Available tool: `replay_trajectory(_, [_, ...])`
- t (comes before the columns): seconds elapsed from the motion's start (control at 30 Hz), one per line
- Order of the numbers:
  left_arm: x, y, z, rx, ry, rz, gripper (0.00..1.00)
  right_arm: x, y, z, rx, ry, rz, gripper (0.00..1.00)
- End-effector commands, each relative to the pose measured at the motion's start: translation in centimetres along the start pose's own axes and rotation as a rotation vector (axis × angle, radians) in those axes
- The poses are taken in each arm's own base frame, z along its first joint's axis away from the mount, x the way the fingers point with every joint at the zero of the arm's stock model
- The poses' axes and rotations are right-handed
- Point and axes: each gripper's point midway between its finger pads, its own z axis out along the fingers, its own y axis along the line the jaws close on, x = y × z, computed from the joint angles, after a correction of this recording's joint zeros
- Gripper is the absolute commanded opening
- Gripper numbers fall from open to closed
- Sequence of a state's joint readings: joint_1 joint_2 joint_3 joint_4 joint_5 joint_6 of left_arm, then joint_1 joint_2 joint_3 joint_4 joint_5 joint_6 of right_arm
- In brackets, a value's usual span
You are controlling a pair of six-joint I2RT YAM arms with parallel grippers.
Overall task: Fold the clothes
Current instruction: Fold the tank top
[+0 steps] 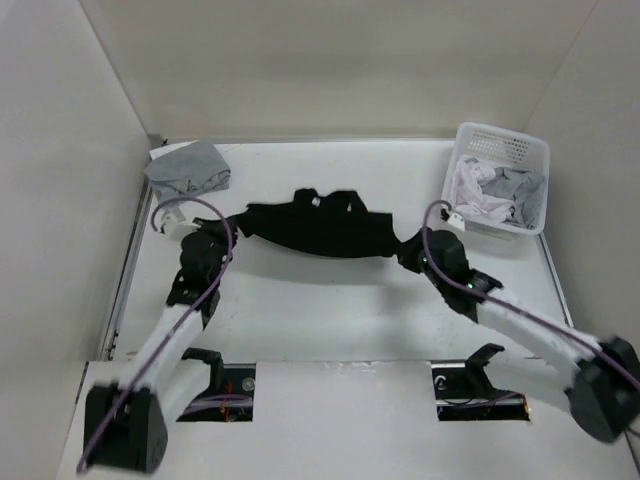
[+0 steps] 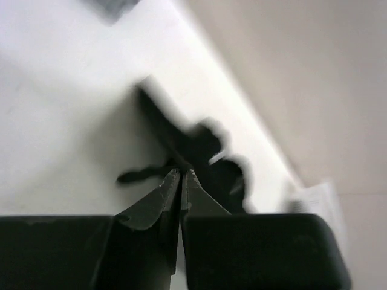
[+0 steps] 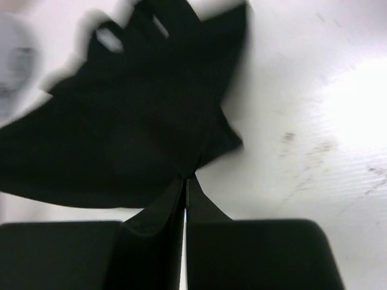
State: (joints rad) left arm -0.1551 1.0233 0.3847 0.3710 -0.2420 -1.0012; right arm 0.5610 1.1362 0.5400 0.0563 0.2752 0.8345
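A black garment point(image 1: 315, 232) lies stretched across the middle of the white table point(image 1: 330, 310) and also shows in the wrist views point(image 2: 205, 145) point(image 3: 133, 115). My left gripper point(image 1: 222, 228) is shut on its left end point(image 2: 181, 171), the jaws pinching the fabric. At the right end my right gripper point(image 1: 408, 250) is likewise shut on the cloth point(image 3: 185, 177). A grey garment point(image 1: 187, 168) lies folded at the far left corner. White, pale pink and grey clothes point(image 1: 490, 190) fill the basket.
A white lattice basket point(image 1: 500, 140) stands at the far right. Walls close the table in on the left, the back and the right. Purple cables point(image 1: 200, 205) loop over both arms.
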Motion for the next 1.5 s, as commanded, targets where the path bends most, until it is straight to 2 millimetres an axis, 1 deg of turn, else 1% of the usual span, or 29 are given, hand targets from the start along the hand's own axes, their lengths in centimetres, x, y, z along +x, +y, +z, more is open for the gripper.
replay_trajectory(0.0, [-5.6,-4.4,-5.6,0.101,-0.125,0.047,0.0,-3.0,1.8,-6.4,-0.064,-0.096,-0.095,0.02])
replay_trajectory(0.03, [-6.8,-5.4,-7.0,0.123,-0.15,0.056,0.0,-3.5,2.2,-8.1,-0.084,-0.11,-0.105,0.02])
replay_trajectory(0.07, [-8.7,-6.7,-9.4,0.151,-0.186,0.074,0.0,-4.3,2.6,-10.3,-0.107,-0.128,-0.114,0.02])
replay_trajectory(0.1, [-10.0,-7.7,-11.3,0.173,-0.21,0.085,0.0,-4.9,2.9,-12.3,-0.128,-0.133,-0.121,0.02])
replay_trajectory(0.2, [-12.5,-9.8,-15.6,0.223,-0.245,0.105,0.0,-6.5,4.3,-17.9,-0.219,-0.127,-0.128,0.02])
replay_trajectory(0.23, [-13.1,-10.2,-16.8,0.234,-0.25,0.109,0.0,-6.7,4.7,-19.2,-0.249,-0.117,-0.131,0.02])
replay_trajectory(0.3, [-13.7,-10.5,-18.7,0.245,-0.253,0.107,0.0,-7.2,5.7,-22.0,-0.319,-0.09,-0.123,0.02])
replay_trajectory(0.33, [-13.7,-10.3,-19.3,0.245,-0.245,0.11,0.0,-7.2,6.0,-22.9,-0.344,-0.072,-0.115,0.03])
replay_trajectory(0.4, [-13.0,-9.3,-19.5,0.218,-0.218,0.115,0.0,-6.8,6.4,-23.7,-0.37,-0.041,-0.119,0.03])
replay_trajectory(0.43, [-12.5,-8.7,-19.2,0.198,-0.203,0.121,0.0,-6.2,6.5,-23.4,-0.371,-0.03,-0.125,0.04])
replay_trajectory(0.5, [-11.0,-7.1,-17.7,0.152,-0.166,0.137,0.0,-4.7,7.0,-22.2,-0.36,0.0,-0.163,0.04])
replay_trajectory(0.53, [-10.1,-6.3,-16.7,0.126,-0.142,0.145,0.0,-3.9,7.0,-21.0,-0.339,0.017,-0.187,0.05])
replay_trajectory(0.6, [-8.2,-4.8,-14.1,0.078,-0.101,0.163,0.0,-3.0,7.2,-18.0,-0.293,0.03,-0.219,0.05])
replay_trajectory(0.67, [-6.2,-3.5,-11.0,0.04,-0.061,0.174,0.0,-2.3,7.5,-14.6,-0.295,0.061,-0.224,0.04])
replay_trajectory(0.77, [-4.2,-1.9,-6.2,-0.019,-0.03,0.182,0.0,-3.7,6.1,-8.1,-0.248,0.075,-0.156,0.03])
replay_trajectory(0.83, [-3.0,-1.5,-2.7,-0.051,-0.013,0.177,0.0,-5.1,5.6,-4.3,-0.217,0.071,-0.103,0.03])
replay_trajectory(0.87, [-2.6,-1.7,-1.5,-0.055,-0.007,0.166,0.0,-5.8,5.1,-2.4,-0.182,0.065,-0.09,0.04])
replay_trajectory(0.9, [-2.2,-2.1,0.0,-0.059,0.002,0.163,0.0,-6.3,4.8,-0.5,-0.149,0.07,-0.081,0.04])
replay_trajectory(0.97, [-1.7,-2.9,3.2,-0.072,0.001,0.168,0.0,-7.1,4.9,2.8,-0.114,0.084,-0.091,0.04])
replay_trajectory(1.07, [-1.4,-3.2,7.5,-0.101,-0.004,0.162,0.0,-9.4,4.7,7.4,-0.072,0.07,-0.078,0.03])
replay_trajectory(1.13, [-1.2,-3.4,9.6,-0.101,0.018,0.134,0.0,-10.7,4.8,9.2,-0.057,0.063,-0.069,0.03])
replay_trajectory(1.17, [-1.0,-3.7,10.1,-0.093,0.033,0.115,0.0,-11.0,4.9,9.4,-0.055,0.064,-0.067,0.03])
replay_trajectory(1.2, [-0.9,-4.0,10.2,-0.078,0.049,0.094,0.0,-11.3,5.1,9.4,-0.058,0.06,-0.069,0.03])
replay_trajectory(1.27, [-1.0,-4.7,9.4,-0.048,0.059,0.07,0.0,-11.6,5.2,8.7,-0.064,0.053,-0.074,0.03])
replay_trajectory(1.37, [-1.3,-4.8,7.4,-0.024,0.059,0.064,0.0,-10.9,4.3,7.1,-0.06,0.047,-0.069,0.03])
replay_trajectory(1.4, [-1.3,-4.5,6.4,-0.017,0.062,0.062,0.0,-10.5,3.8,6.6,-0.058,0.05,-0.063,0.03])
replay_trajectory(1.47, [-1.4,-3.8,4.9,-0.018,0.061,0.06,0.0,-9.6,3.2,5.6,-0.063,0.051,-0.048,0.03])
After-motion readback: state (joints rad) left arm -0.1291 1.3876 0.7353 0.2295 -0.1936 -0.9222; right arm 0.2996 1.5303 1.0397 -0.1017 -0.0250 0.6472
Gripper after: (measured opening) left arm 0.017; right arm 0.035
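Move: The fingers already hold the tank top's two near corners above the table, its middle some 20 cm right and 4 cm ahead of the left hand, 8 cm below it. The bare table it goes down on lies 20 cm right, 1 cm back and 14 cm below the left hand; from the right hand, 19 cm left, 3 cm ahead, 10 cm down. The grey folded clothes sit about 17 cm ahead and 11 cm left of the left hand, the basket 21 cm ahead and 24 cm right of the right hand. Both grippers keep pinching the tank top's corners and fling it. Together they whip up roughly 24 cm and back about 15 cm towards the bases, fingertips tilting up, then swing steeply down and forward past where they began, tips dipping again. They ease up and back slightly at the end, the left about 7 cm and the right 11 cm ahead of the start. ##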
